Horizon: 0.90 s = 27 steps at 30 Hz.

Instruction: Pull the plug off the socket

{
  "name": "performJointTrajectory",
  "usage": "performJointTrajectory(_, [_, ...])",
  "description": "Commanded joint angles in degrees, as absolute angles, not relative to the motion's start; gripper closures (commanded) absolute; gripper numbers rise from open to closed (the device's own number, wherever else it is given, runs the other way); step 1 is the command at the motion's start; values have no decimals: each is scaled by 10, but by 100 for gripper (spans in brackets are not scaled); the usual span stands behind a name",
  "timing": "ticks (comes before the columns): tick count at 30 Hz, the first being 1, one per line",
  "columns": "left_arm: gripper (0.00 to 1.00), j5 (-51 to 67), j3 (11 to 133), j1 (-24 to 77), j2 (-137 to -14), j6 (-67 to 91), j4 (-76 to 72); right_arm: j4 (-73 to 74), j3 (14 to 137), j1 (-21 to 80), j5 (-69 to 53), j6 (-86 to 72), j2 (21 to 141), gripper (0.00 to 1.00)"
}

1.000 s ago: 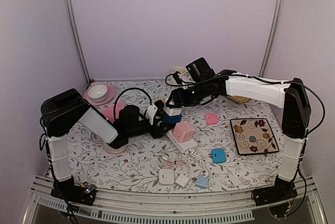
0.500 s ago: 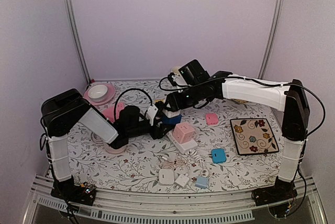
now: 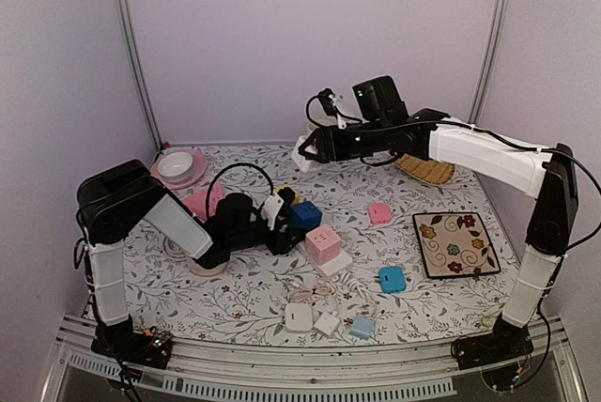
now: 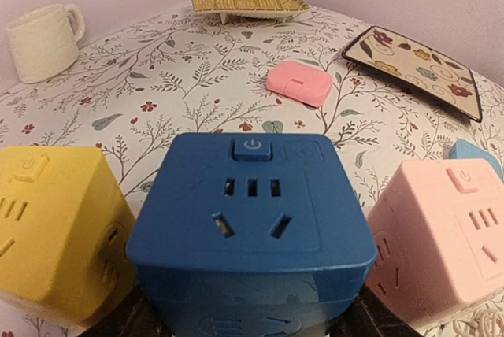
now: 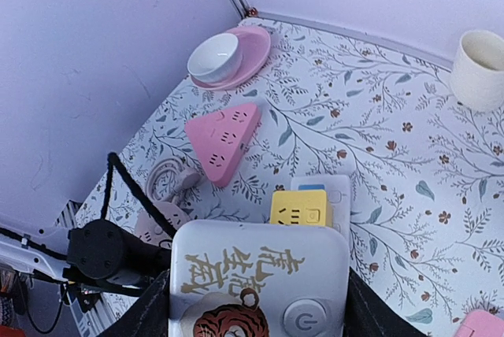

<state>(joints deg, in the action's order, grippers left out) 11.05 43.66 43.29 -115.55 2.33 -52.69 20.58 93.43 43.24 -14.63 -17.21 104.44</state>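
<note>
The socket is a blue cube (image 4: 252, 219) (image 3: 306, 215) with its pin holes bare on top. My left gripper (image 4: 252, 317) (image 3: 282, 224) is shut on its lower sides, low over the table. The plug (image 5: 260, 278) (image 3: 302, 151) is a white block with a tiger picture and a power button. My right gripper (image 5: 260, 298) (image 3: 310, 150) is shut on it, high in the air behind the socket and well apart from it. A yellow cube (image 4: 55, 235) and a pink cube (image 4: 449, 235) flank the socket.
A pink triangular strip (image 5: 222, 138), a bowl on a pink plate (image 5: 215, 57) and a cup (image 5: 480, 69) lie below the right wrist. A flowered square plate (image 3: 455, 244), a wicker tray (image 3: 424, 169), a small pink box (image 3: 379, 213) and loose adapters (image 3: 324, 319) lie around.
My right gripper rose up and back with the white plug, which came off the blue socket. The left gripper kept hold of the socket, barely moving.
</note>
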Motion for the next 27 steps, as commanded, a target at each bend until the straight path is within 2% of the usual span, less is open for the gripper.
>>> performJointTrajectory(1, [100,90,431,428,-1172,33,-472,189,960,458,-112,-155,1038,80])
performJointTrajectory(3, [99,90,432,428,-1172,34,-471,191,953,445,-105,-162,1033,80])
performJointTrajectory(6, [93,90,437,428,-1170,36,-465,191,935,419,-107,-175,1027,80])
performJointTrajectory(8, [84,91,442,428,-1168,37,-461,191,926,402,-102,-178,1029,80])
performJointTrajectory(11, [63,90,454,427,-1160,36,-456,191,912,376,-98,-180,1037,80])
performJointTrajectory(13, [53,86,462,428,-1154,34,-452,191,903,357,-95,-183,1043,80])
performJointTrajectory(17, [41,85,469,428,-1141,28,-448,183,879,323,-86,-188,1051,80])
performJointTrajectory(22, [35,95,447,429,-1105,22,-464,165,848,283,-86,-192,1065,79])
performJointTrajectory(23, [26,98,442,428,-1099,21,-469,159,842,275,-89,-193,1069,79])
performJointTrajectory(27, [14,110,427,429,-1082,22,-479,147,829,255,-91,-195,1090,78])
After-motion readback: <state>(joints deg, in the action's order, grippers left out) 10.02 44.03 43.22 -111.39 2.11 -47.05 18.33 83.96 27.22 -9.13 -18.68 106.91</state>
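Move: The right hand already holds the white cube high. The clear table just beyond the pink plug lies about 13 cm ahead, 15 cm right and 25 cm below; the pink plug is some 9 cm ahead and 19 cm right, the basket roughly 28 cm ahead and 34 cm right. The left hand has the blue cube between its fingers, 1 cm ahead and 2 cm right; the yellow cube sits 7 cm ahead and 2 cm left, the pink cube 5 cm back and 7 cm right. Right hand carries the white cube about 14 cm right, forward and down towards the pink plug; left fingers open. ##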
